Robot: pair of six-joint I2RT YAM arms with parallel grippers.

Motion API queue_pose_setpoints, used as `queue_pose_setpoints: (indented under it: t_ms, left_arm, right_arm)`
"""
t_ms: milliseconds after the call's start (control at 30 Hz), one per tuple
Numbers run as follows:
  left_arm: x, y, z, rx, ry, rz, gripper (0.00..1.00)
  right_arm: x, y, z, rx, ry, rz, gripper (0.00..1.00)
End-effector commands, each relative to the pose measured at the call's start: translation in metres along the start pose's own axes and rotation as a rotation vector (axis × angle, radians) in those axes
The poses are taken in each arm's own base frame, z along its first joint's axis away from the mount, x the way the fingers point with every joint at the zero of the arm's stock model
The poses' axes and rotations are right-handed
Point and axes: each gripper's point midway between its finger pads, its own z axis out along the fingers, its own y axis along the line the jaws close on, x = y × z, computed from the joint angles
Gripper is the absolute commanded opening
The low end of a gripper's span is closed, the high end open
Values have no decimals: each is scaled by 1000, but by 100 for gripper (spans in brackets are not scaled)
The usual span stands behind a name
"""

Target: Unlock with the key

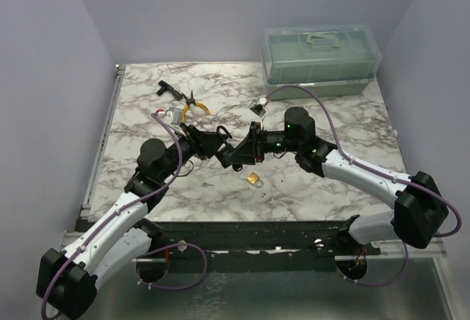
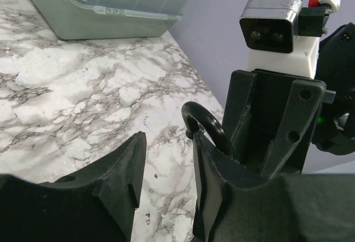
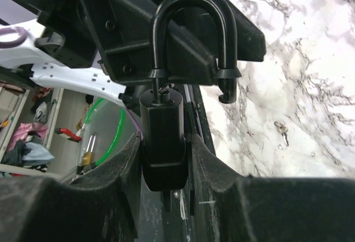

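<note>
My right gripper (image 3: 164, 161) is shut on the body of a black padlock (image 3: 163, 134) and holds it above the table. Its shackle (image 3: 191, 9) stands raised, with one leg free of the body. In the top view the lock (image 1: 229, 151) hangs between both grippers. My left gripper (image 2: 166, 170) is open and empty; the shackle (image 2: 204, 122) lies just outside its right finger (image 2: 216, 186). A tiny silver key (image 3: 283, 132) lies on the marble, apart from both grippers; it shows as a small speck in the top view (image 1: 208, 185).
A small brass padlock (image 1: 253, 178) lies on the marble table (image 1: 330, 114) near the front. Yellow-handled pliers (image 1: 194, 105) and small black bits (image 1: 164, 85) lie at the back left. A clear lidded box (image 1: 322, 57) stands at the back right.
</note>
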Motion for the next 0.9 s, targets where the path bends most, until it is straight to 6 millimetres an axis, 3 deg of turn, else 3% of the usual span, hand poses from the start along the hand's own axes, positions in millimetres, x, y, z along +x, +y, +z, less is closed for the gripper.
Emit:
queue_pose_setpoints:
  t_ms: [0,67,367,567,867]
  left_arm:
    - [-22,-35,-11,151,-96,62,50]
    - [-22,-32,-13,134,-103,63,58]
    - [-24,-11,-40,-16,-152,64,63]
    - [-36,-33,-53,26,-160,53,63]
    - [-37,-32,-25,2,-82,-19,67]
  right_arm:
    - [-13,26,2,-100,-32,-44,1]
    - [-16,25,1,-84,-45,-52,0]
    - [-38,13,-8,73,-132,-98,1]
    - [-33,7,-4,76,-97,-100,0]
    - [-29,18,-5,14,-84,-109,1]
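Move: The left hand, its fingers part open, is right at the raised shackle of the black padlock, whose bend lies about 3 cm to its right, 1 cm ahead and 1 cm above. The black padlock's body, pinched by the right hand, sits some 4 cm right, 3 cm back and 3 cm lower. On the marble below, roughly 19 cm down, the brass padlock is about 8 cm right and level, the small key about 4 cm left and 1 cm back. From the right hand the shackle lies about 4 cm ahead, 4 cm left and 3 cm up. The left hand backs off from the black padlock's shackle, rising about 5 cm while drawing some 3 to 4 cm back and as far to its left, its fingers spreading wider and coming clear of the bend, with a slight forward and rightward return at the very end. The right hand keeps its pinch on the padlock body, bobs up about 1.5 cm and sinks again by 2 cm, finishing about 1 cm farther forward and turned slightly clockwise. ##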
